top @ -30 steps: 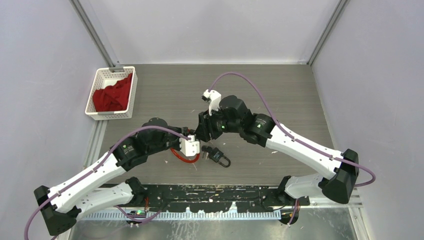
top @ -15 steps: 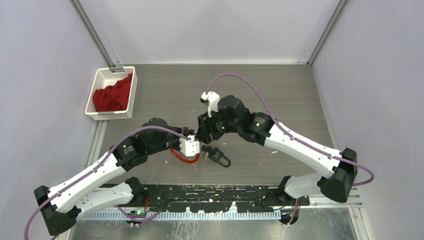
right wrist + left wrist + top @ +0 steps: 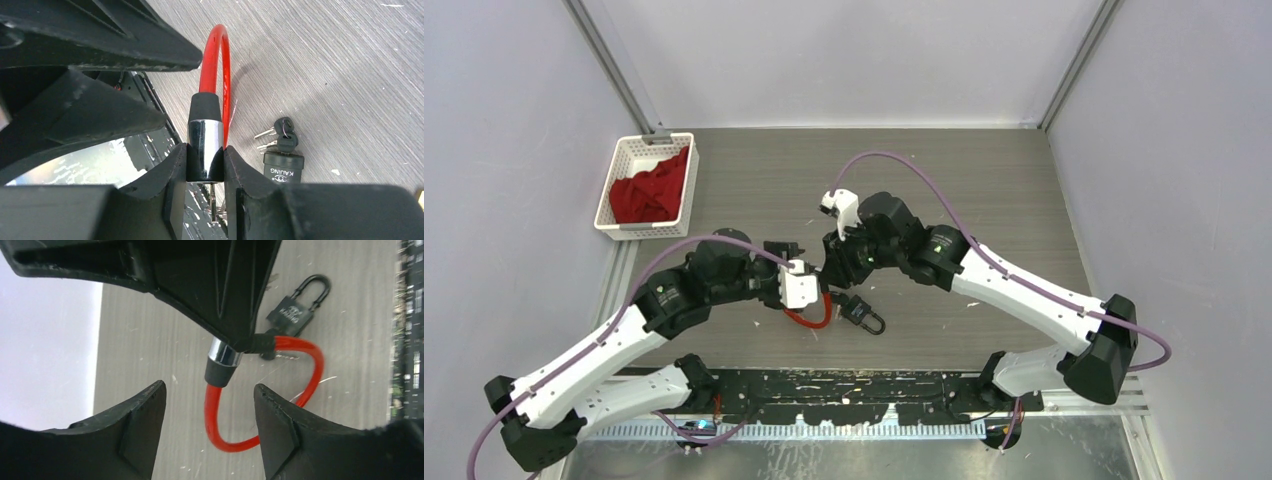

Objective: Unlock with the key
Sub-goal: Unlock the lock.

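Note:
A red cable lock [image 3: 809, 318] hangs in a loop over the table, its chrome and black barrel [image 3: 205, 145] pinched between the fingers of my right gripper [image 3: 205, 165], which is shut on it. A thin metal piece [image 3: 213, 200] sticks out under the barrel; I cannot tell whether it is a key. My left gripper [image 3: 209, 387] is open, its fingers either side of the red cable [image 3: 215, 415] without touching it. A black padlock [image 3: 282, 167] lies on the table beside the loop, with a bunch of keys [image 3: 275, 135] at its base.
A white basket [image 3: 639, 232] holding a red cloth [image 3: 649, 190] stands at the table's back left. The padlock [image 3: 860, 312] lies just right of the cable loop. Grey walls enclose the table on three sides, and a black rail [image 3: 844, 385] runs along the near edge.
My left gripper has opened, let go of the cable lock and drawn back to the left. My right gripper has closed on the lock's barrel, and the red loop now hangs from it.

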Robot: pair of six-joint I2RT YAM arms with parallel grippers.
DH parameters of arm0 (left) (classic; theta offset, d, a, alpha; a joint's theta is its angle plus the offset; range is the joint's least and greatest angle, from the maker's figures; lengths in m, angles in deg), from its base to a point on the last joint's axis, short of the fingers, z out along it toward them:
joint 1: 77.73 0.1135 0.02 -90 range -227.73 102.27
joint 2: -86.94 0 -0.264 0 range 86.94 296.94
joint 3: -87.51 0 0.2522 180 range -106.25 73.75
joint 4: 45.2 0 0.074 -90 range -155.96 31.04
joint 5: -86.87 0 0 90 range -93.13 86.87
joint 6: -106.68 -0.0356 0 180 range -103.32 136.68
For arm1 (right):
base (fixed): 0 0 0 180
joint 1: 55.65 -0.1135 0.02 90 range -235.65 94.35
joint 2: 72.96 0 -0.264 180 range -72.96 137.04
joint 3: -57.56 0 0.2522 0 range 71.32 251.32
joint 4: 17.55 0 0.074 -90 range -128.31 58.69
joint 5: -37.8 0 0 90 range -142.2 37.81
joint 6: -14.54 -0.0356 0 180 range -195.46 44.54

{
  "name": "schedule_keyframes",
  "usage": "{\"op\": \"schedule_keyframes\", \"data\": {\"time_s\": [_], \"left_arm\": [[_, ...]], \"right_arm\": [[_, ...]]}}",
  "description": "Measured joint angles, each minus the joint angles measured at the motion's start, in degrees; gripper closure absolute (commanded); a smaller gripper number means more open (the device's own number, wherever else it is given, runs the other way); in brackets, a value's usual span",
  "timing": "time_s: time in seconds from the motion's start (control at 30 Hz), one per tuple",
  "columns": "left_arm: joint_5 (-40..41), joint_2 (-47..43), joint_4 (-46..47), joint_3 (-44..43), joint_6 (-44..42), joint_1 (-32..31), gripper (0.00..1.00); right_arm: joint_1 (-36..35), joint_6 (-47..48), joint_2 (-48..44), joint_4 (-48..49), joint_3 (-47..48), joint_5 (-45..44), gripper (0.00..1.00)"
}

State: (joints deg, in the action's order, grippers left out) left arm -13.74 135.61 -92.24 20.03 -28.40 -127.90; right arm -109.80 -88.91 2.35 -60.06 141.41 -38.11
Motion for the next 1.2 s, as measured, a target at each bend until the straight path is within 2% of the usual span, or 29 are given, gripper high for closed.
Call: {"op": "schedule_keyframes", "data": {"time_s": [0.13, 0.33, 0.43, 0.5, 0.7, 0.8, 0.87, 1.03, 1.2], "left_arm": [[-6.08, 0.42, -2.38, -1.44, 4.26, 1.84, 0.35], [-18.75, 7.08, -9.09, -5.38, 7.30, 13.09, 0.40], [-23.17, 10.14, -11.21, -7.17, 7.32, 16.50, 0.44], [-26.12, 11.02, -12.11, -7.72, 7.34, 16.90, 0.52], [-33.59, 13.75, -17.77, -11.34, 5.20, 16.90, 0.91], [-34.60, 14.49, -20.37, -11.41, 2.97, 17.16, 1.00], [-34.69, 14.56, -21.59, -11.30, 2.16, 17.16, 1.00], [-34.40, 14.51, -23.08, -10.93, -0.07, 17.18, 1.00], [-32.11, 14.49, -24.94, -10.34, -1.60, 17.20, 1.00]], "right_arm": [[0.00, 2.64, -0.85, -0.20, -0.50, 1.42, 0.99], [0.00, 5.86, -3.48, 0.22, -1.11, 4.44, 0.99], [0.00, 6.95, -4.20, 0.55, -1.18, 5.70, 0.99], [0.00, 7.52, -4.20, 0.87, -1.18, 6.45, 0.99], [-0.07, 7.93, -3.54, 1.16, -1.18, 8.15, 0.99], [-0.13, 7.98, -2.97, 1.29, -1.18, 8.83, 0.99], [-0.17, 7.76, -2.51, 1.38, -1.20, 9.42, 0.79], [-0.48, 7.37, -2.32, 2.60, -2.25, 9.62, 0.45], [-0.07, 7.76, -3.78, 4.90, -3.26, 7.89, 0.43]]}}
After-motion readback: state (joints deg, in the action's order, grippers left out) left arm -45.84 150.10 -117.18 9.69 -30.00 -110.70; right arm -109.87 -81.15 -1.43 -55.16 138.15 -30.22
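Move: The cable lock's chrome barrel is already in the right fingers, its middle about 1 cm left of that hand's point. From the open left hand it lies some 4 cm to the right, 1 cm back and 2 cm below. The inserted key sticks out of its right end, about 3 cm right of the right hand. Well below that hand, about 17 cm down, the black padlock lies 6 cm back and 6 cm right; the black-headed keys, 5 cm back and 1 cm right. The lock changes hands: while the right hand draws it back 2 to 3 cm, lifts it slightly and turns about 10 degrees counter-clockwise, the left hand, wavering, works about 4 cm back and 4 cm down, tips down some 35 degrees and closes on the cable at the black collar. Then the right fingers open and let go of the barrel. ##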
